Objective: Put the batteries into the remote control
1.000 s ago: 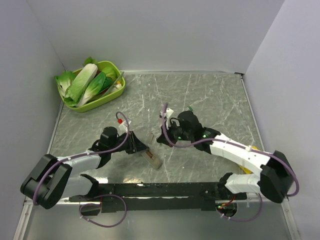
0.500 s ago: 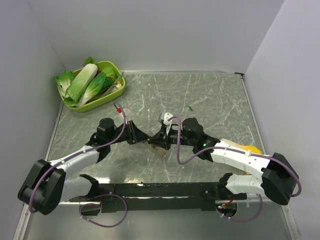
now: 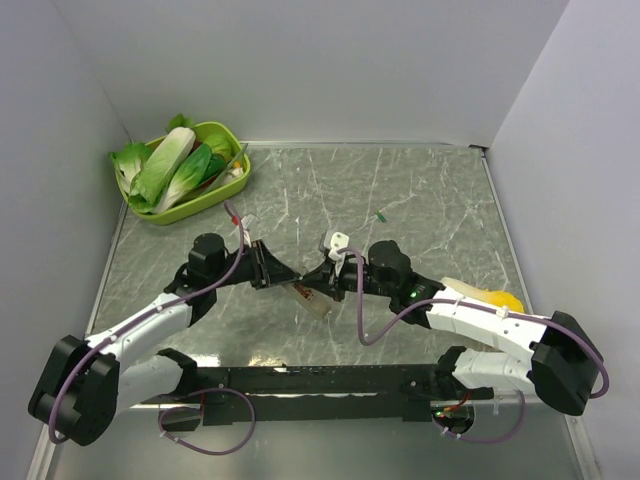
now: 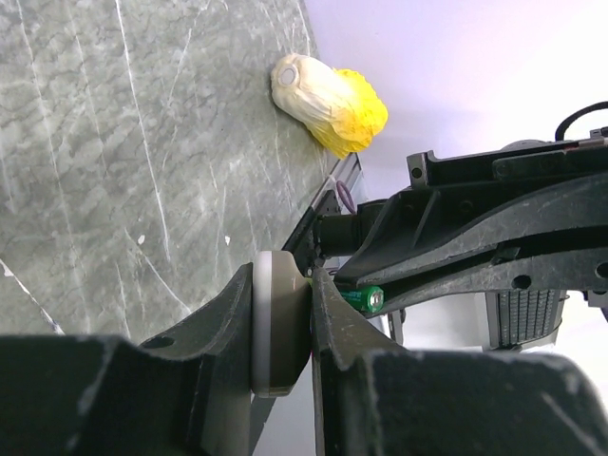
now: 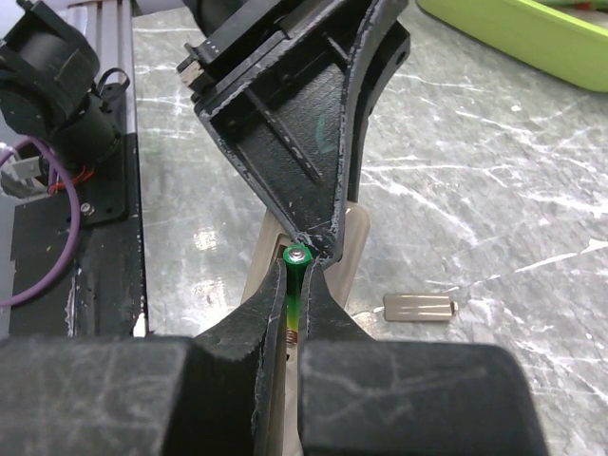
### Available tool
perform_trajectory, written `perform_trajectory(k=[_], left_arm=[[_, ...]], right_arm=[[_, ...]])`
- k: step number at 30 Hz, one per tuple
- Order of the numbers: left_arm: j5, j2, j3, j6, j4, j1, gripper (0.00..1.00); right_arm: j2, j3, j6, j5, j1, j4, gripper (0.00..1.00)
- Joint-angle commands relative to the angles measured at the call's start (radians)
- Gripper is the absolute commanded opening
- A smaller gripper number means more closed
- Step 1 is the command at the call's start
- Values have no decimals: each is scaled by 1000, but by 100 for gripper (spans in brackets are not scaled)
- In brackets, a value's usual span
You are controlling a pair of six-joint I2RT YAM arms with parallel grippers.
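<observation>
The remote control hangs over the middle of the table, its slim white and grey-brown body clamped edge-on in my left gripper. My right gripper is shut on a green battery. That battery's metal tip touches the remote's open beige compartment, right under the left fingers. From the left wrist view the same battery pokes out beside the remote. The two grippers meet nose to nose. Another battery lies on the table farther back.
A small beige battery cover lies on the marble beside the remote. A green tray of leafy vegetables stands at the back left. A cream and yellow lump rests by the right arm. The black base rail runs along the near edge.
The right gripper has swung slightly left and up with its battery until it met the remote. The left gripper has risen with the remote.
</observation>
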Motion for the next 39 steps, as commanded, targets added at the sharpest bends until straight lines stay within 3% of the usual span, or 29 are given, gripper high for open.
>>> perform_trajectory(k=[1, 13, 20, 25, 39], left_arm=[[24, -35, 49, -29, -11, 2, 1], [24, -51, 80, -49, -54, 20, 1], [9, -68, 96, -14, -112, 22, 1], [4, -71, 103, -10, -117, 22, 1], [-42, -60, 173, 40, -226, 22, 1]], right_arm=[[-14, 3, -33, -3, 20, 27, 0], [9, -16, -59, 39, 44, 5, 0], [-5, -6, -74, 166, 45, -50, 0], [18, 6, -80, 151, 47, -82, 0], [115, 34, 24, 183, 51, -65, 30]])
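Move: The open battery compartment of the remote control lies about 2 cm below the right hand, which still holds a green battery steeply over it with the lower end near the spring. The left fingertips, pinching the remote's far end, are some 4 cm left of the right hand, 2 cm ahead and 2 cm lower; the loose cover lies on the table about 5 cm ahead, 3 cm left and 15 cm below. From the left hand the compartment is about 3 cm right, 2 cm back and slightly lower. The right hand eases back about 1 cm, then returns forward and sinks, some 2 cm in all and fastest near the end, lowering the battery into the remote's compartment spring end first, and its fingers open around the battery to let go. The left hand keeps its pinch on the remote, carrying it about 1 cm forward and left with a slight tilt. ##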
